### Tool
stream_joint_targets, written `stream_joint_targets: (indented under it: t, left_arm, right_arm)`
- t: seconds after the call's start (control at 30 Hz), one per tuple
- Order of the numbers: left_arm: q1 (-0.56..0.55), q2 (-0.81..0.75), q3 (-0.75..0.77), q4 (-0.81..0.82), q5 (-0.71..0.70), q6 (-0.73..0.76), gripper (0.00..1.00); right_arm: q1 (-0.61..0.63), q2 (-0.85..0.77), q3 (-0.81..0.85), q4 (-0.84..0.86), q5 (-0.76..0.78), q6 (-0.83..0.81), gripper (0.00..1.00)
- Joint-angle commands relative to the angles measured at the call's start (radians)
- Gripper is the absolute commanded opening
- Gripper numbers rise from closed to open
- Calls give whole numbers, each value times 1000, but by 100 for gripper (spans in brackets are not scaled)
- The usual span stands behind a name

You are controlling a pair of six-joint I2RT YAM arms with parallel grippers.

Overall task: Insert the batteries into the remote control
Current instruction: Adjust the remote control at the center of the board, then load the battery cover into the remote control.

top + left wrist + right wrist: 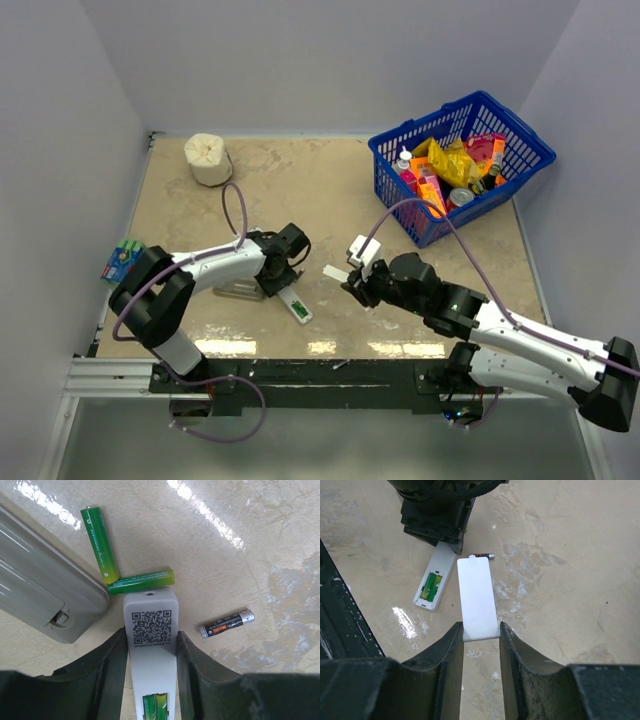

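Observation:
The white remote control (150,620) lies back-up on the table, with a QR label and two green batteries (155,704) in its open compartment. My left gripper (150,635) is shut on the remote's sides. In the top view the remote control (297,306) sticks out below the left gripper (278,276). Two loose green batteries (100,545) (142,581) and a dark battery (227,623) lie just beyond the remote's end. My right gripper (481,627) is shut on the remote's white back cover (477,595), held above the table to the right of the remote control (432,582).
A grey flat case (40,590) lies left of the remote. A blue basket (460,165) of groceries stands at the back right, and a white roll (208,158) at the back left. A wrapped pack of green cells (122,258) sits at the left edge.

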Motion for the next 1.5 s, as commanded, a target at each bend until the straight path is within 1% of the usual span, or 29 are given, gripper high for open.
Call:
stream_joint_targets:
  t: [0.0,0.07,0.17,0.2,0.27,0.3,0.33,0.37,0.47,0.5,0.53,0.57,0.63,0.7,0.73,0.8,0.83,0.9,0.93,0.97,1.0,1.03,1.13,1.23,1.33,1.47]
  left_arm:
    - [78,56,7,107,-134,47,11]
    - [92,57,21,118,-133,62,11]
    - [98,68,46,115,-122,81,15]
    - [98,66,49,115,-114,85,22]
    - [99,50,46,116,-93,88,30]
    - [98,39,43,121,-84,91,39]
    - [99,28,32,126,-73,94,43]
    - [99,-2,27,135,-56,104,53]
    - [98,-71,3,147,-25,128,63]
    - [98,-90,-3,146,-22,134,70]
    - [98,-111,-9,144,-19,154,74]
    - [99,-151,-12,144,-15,168,80]
    - [99,-196,-15,141,-21,221,85]
    - [106,-263,-20,146,-41,274,87]
    - [121,-286,-25,170,-45,345,87]
    - [147,-348,-49,208,-32,425,87]
    - [177,-366,-61,265,-25,515,87]
    - [216,-421,-109,337,31,613,89]
    - [263,-437,-126,398,60,684,90]
    - [285,-464,-144,431,114,721,91]
    - [308,-474,-166,454,137,754,92]
    - [345,-478,-175,480,151,810,92]
    - [354,-492,-189,515,147,933,93]
    - [354,-523,-227,575,154,1024,94]
    - [351,-553,-270,613,156,1058,95]
    - [331,-561,-318,647,128,1055,95]
  right_arm:
    - [3,21,-24,100,-43,82,4]
    - [3,29,-41,140,-47,111,4]
    - [4,61,-79,210,-61,162,4]
    - [6,82,-100,231,-66,177,4]
    - [14,102,-124,293,-57,218,3]
    - [26,131,-142,313,-40,229,3]
    - [35,144,-147,327,-28,240,3]
    - [46,162,-148,349,-5,257,3]
    - [101,236,-150,390,71,289,4]
    - [130,254,-151,404,87,300,4]
    - [145,294,-151,419,123,309,4]
    - [161,310,-148,438,143,332,4]
    - [198,352,-139,452,183,349,4]
    - [222,379,-124,458,242,372,4]
    - [228,388,-119,456,258,383,5]
    - [239,423,-104,446,307,421,5]
    - [244,435,-99,446,319,430,5]
    - [263,469,-87,453,354,453,6]
    - [271,481,-82,458,361,458,6]
    - [277,491,-64,458,368,470,6]
    - [291,517,-53,456,390,476,7]
    - [297,529,-42,453,394,481,7]
    - [317,576,4,430,433,510,7]
    - [323,598,37,393,460,548,7]
    - [333,619,60,354,480,588,7]
    - [348,643,102,285,508,645,8]
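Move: The left fingers already hold the white remote control near its coded end; its middle lies about 3 cm back and 2 cm right of them. Two green batteries are 4 cm ahead and 4 cm left, the orange battery 5 cm ahead and 4 cm right, the grey remote level and 12 cm left. From the right hand, holding the cover, the remote's open compartment is 2 cm back, 12 cm left and some 15 cm below. Left slides the remote 2 cm forward, releases, rises; right carries the cover about 15 cm down-left over it. ##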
